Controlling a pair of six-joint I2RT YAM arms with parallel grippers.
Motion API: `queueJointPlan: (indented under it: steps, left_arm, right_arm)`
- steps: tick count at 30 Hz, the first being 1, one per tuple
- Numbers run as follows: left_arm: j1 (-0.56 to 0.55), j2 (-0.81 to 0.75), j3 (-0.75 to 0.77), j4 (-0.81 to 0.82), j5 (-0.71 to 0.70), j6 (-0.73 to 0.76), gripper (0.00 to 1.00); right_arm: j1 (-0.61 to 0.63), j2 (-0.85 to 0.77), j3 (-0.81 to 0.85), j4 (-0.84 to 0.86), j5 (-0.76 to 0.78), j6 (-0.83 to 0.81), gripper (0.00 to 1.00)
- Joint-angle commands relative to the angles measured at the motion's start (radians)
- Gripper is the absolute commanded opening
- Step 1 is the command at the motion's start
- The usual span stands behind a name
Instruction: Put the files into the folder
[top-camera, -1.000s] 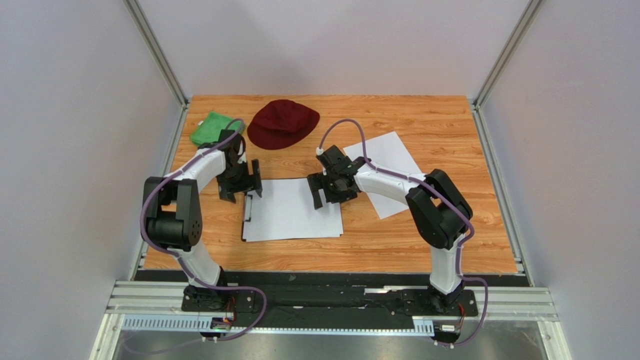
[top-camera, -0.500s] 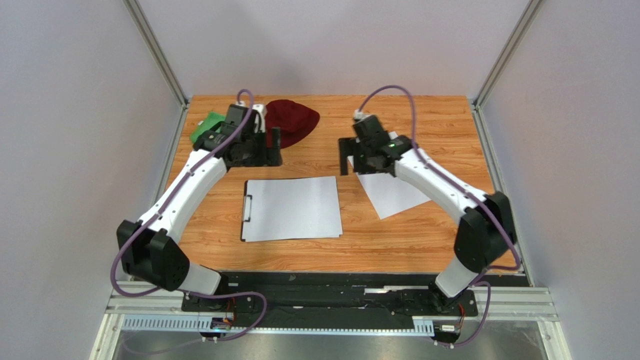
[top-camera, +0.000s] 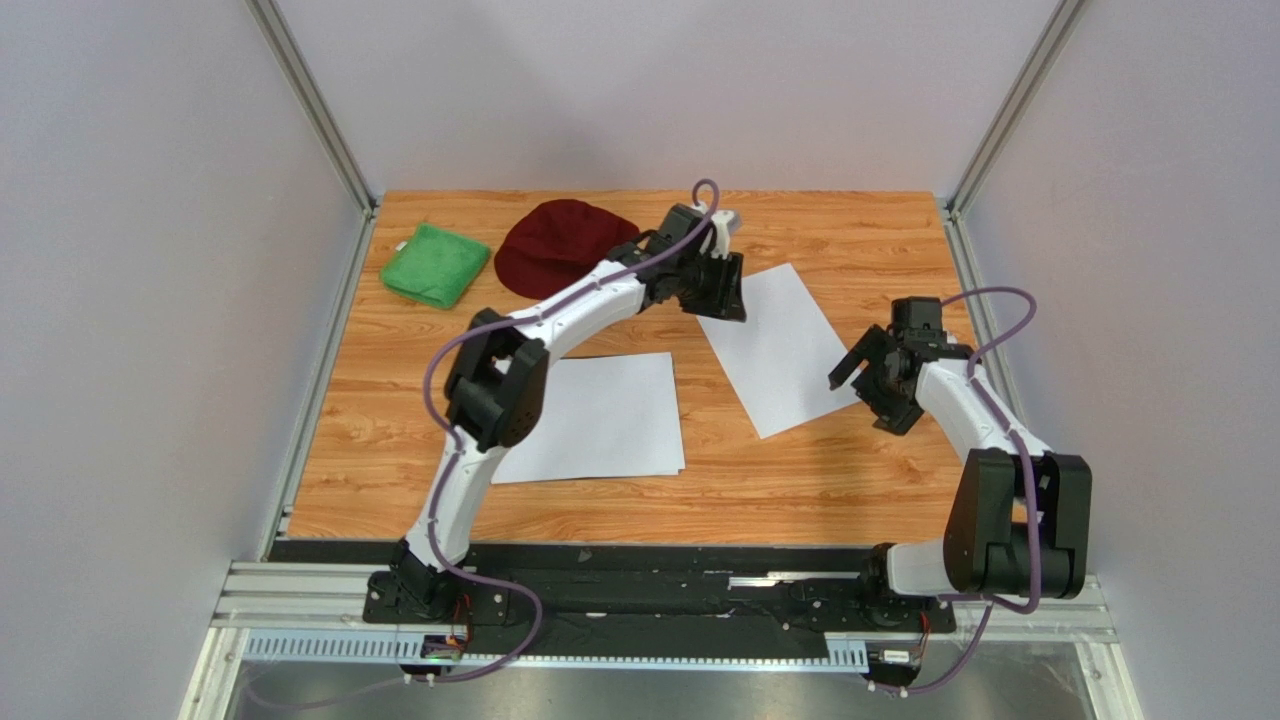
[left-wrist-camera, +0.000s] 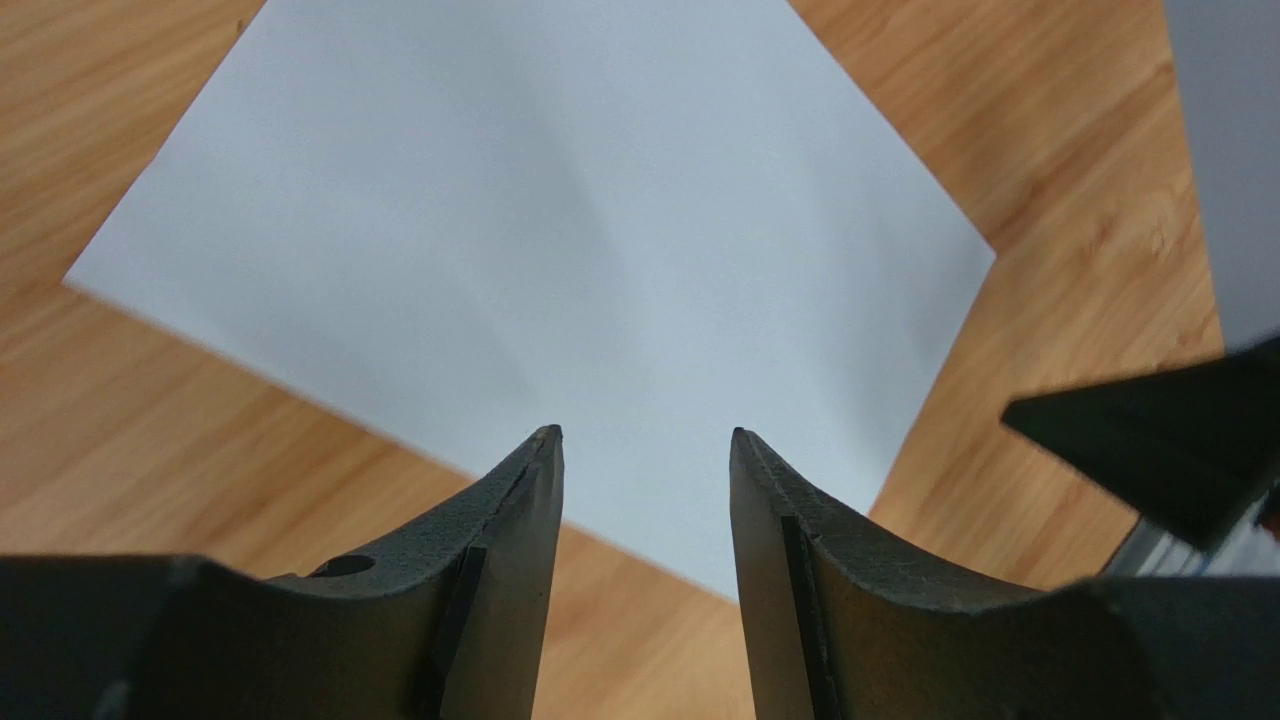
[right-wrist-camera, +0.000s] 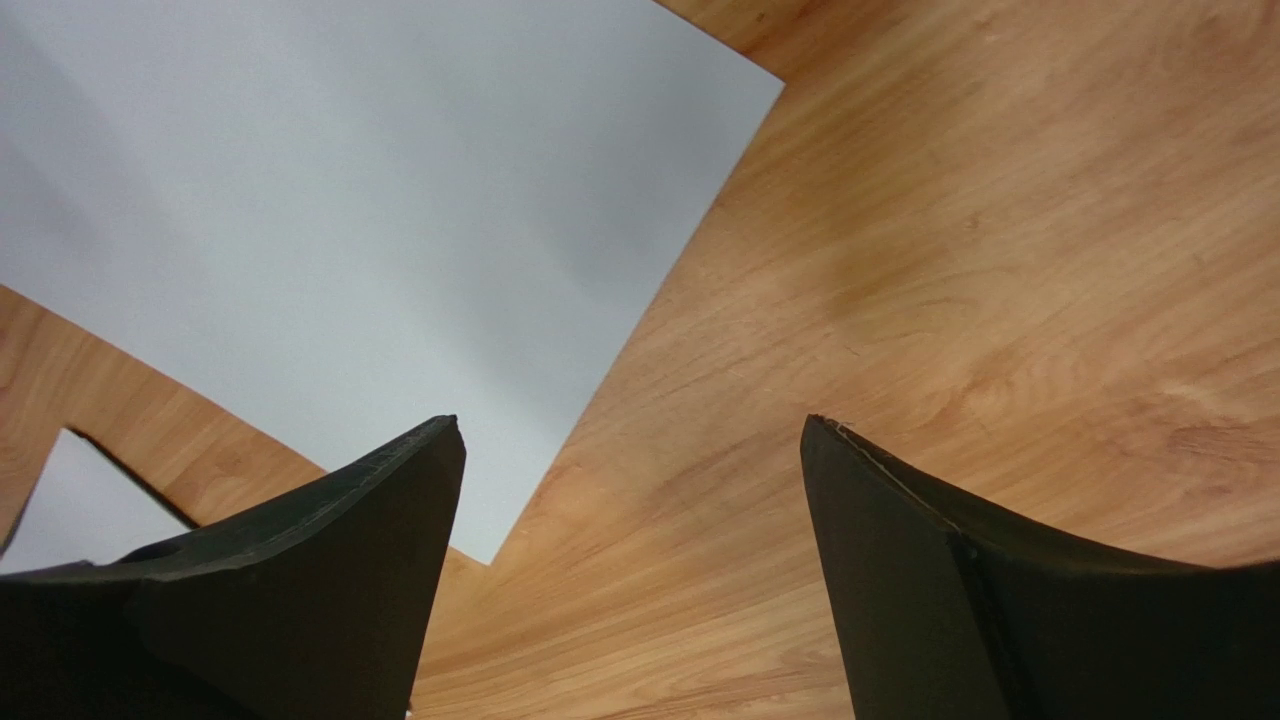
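Observation:
One white sheet of the files (top-camera: 774, 348) lies loose and askew on the wooden table, right of centre. A second white sheet (top-camera: 594, 417) lies left of centre; the folder beneath it is hidden by that sheet and my left arm. My left gripper (top-camera: 721, 288) reaches across to the loose sheet's far left corner. In the left wrist view its gripper (left-wrist-camera: 643, 438) is open with a narrow, empty gap, hovering over the sheet (left-wrist-camera: 571, 240). My right gripper (top-camera: 869, 390) is beside the sheet's right edge. The right wrist view shows that gripper (right-wrist-camera: 631, 428) open wide over bare wood, the sheet (right-wrist-camera: 346, 195) off its left finger.
A dark red cap (top-camera: 564, 245) and a green cloth (top-camera: 436, 264) lie at the table's far left. My left arm (top-camera: 496, 383) spans the left sheet's corner. Grey walls and metal posts enclose the table on three sides.
My left arm swung right from the cap to the loose sheet's far corner, and its jaws narrowed. My right arm pulled back from that corner to the sheet's right edge.

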Motion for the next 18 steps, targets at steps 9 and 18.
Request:
queueJointPlan:
  steps: [9, 18]
  left_arm:
    - [0.014, 0.279, 0.332, -0.204, -0.08, -0.458, 0.54]
    - [0.014, 0.287, 0.288, -0.218, 0.006, -0.507, 0.56]
  right_arm:
    - [0.087, 0.244, 0.193, -0.051, 0.143, 0.261, 0.84]
    - [0.155, 0.345, 0.204, 0.01, 0.118, 0.268, 0.84]
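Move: The loose file's middle lies some 11 cm to the left hand's right, about 3 cm nearer the base and 7 cm below. From the left hand, the folder with its stacked sheets is roughly 24 cm left and 16 cm back, the red hat some 30 cm left and 16 cm ahead. From the right hand, the file's middle is about 12 cm ahead, 11 cm left and 4 cm below; the folder is about level with that hand, 45 cm left. The loose file is met at both ends. The left hand sinks about 6 cm while easing 3 cm forward onto its left corner, one fingertip coming to rest on the paper as the wrist turns counter-clockwise and tips steeper, some 30 degrees altogether. The right hand, staying wide open, goes forward, down and then left, about 3 cm each, to straddle the near-right short edge, low over paper and wood. ##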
